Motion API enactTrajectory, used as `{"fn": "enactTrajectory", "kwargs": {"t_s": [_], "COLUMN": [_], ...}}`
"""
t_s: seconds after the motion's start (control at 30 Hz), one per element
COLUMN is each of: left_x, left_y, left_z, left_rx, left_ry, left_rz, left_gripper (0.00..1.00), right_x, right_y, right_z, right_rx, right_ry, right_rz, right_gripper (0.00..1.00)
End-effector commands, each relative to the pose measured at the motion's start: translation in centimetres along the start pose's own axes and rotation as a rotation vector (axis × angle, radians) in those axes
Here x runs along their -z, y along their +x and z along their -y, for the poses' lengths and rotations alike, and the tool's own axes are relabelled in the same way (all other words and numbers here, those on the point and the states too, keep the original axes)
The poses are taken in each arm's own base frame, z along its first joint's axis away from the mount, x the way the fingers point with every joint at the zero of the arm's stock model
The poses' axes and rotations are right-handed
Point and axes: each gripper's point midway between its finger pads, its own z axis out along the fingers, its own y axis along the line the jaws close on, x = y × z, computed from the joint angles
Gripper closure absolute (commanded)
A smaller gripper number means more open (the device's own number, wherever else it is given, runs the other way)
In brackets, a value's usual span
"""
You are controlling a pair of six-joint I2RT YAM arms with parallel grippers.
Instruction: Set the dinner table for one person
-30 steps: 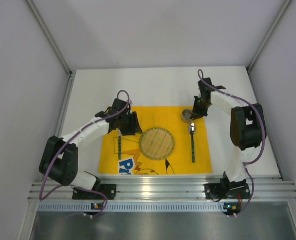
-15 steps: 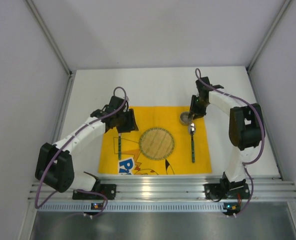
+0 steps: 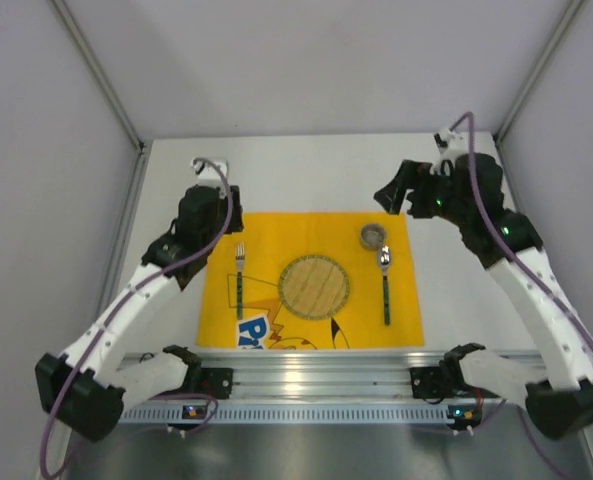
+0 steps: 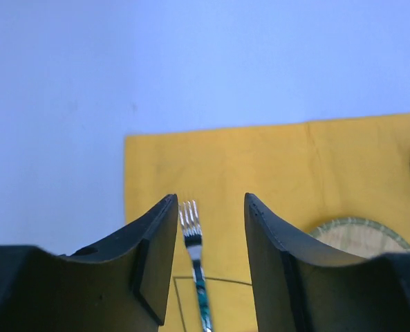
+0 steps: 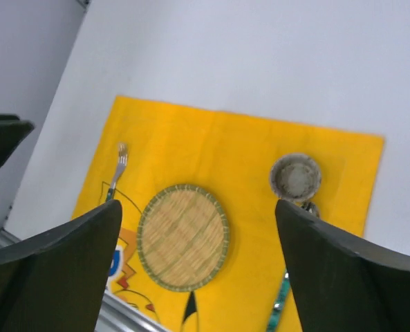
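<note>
On the white dinner table (image 3: 306, 170) lies a yellow printed mat (image 3: 266, 232). On the mat are a round woven plate (image 3: 313, 287), a fork (image 3: 240, 280) to its left, a spoon (image 3: 385, 285) to its right and a small grey bowl (image 3: 374, 235) above the spoon. My left gripper (image 3: 208, 222) is open and empty, raised above the mat's left side. In the left wrist view (image 4: 210, 207) the fork (image 4: 194, 256) lies far below between the fingers. My right gripper (image 3: 391, 195) is open and empty, raised beyond the bowl. The right wrist view (image 5: 198, 204) shows the plate (image 5: 183, 236), bowl (image 5: 296, 176) and fork (image 5: 117, 169) below.
Grey panels wall the table on the left, right and back. A ribbed aluminium rail (image 3: 326, 385) runs along the near edge and carries both arm bases. Bare white tabletop (image 4: 191, 62) lies around the mat.
Both arms have lifted and drawn away from the mat. The left gripper rose from the fork toward the back left. The right gripper rose from the bowl toward the back right.
</note>
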Motion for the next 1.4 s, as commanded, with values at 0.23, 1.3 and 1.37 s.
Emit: {"fn": "enactTrajectory", "kwargs": {"t_s": [0.23, 1.3, 1.37], "left_x": [-0.4, -10.5, -10.5], "left_y": [5.3, 10.5, 10.4], "left_z": [-8.9, -14.8, -14.8], "left_rx": [-0.019, 0.015, 0.016], "left_ry": [-0.249, -0.204, -0.202], "left_rz": [0.435, 0.349, 0.352], "left_gripper": [0.30, 0.02, 0.02], "right_x": [6.8, 6.2, 6.3], "right_y": [6.3, 8.6, 8.8], "right_z": [2.5, 3.3, 3.9], "right_rx": [-0.037, 0.027, 0.023], "right_ry": [-0.038, -0.077, -0.054], "right_rz": [0.295, 0.322, 0.339], "right_gripper": [0.00, 0.00, 0.00]}}
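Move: The cup, already set down and free, stands roughly 5 cm ahead of the right hand, 2 cm to its left and 27 cm below. From that same hand the spoon lies about 7 cm back and straight below, and the plate some 7 cm back and 15 cm left. From the left hand the cup is around 2 cm ahead and 28 cm to the right, the fork 9 cm back and 2 cm left, and the plate 10 cm back and 14 cm right, all 21 to 24 cm below it. The cup and the rest of the setting are left untouched as both empty hands retire. The left swings about 13 cm left and sinks some 18 cm, ending low beyond the mat's left edge, turning a little counter-clockwise. The right rises briefly, draws back some 10 cm, and eases lower and slightly right; both tip up slightly and open fully. ##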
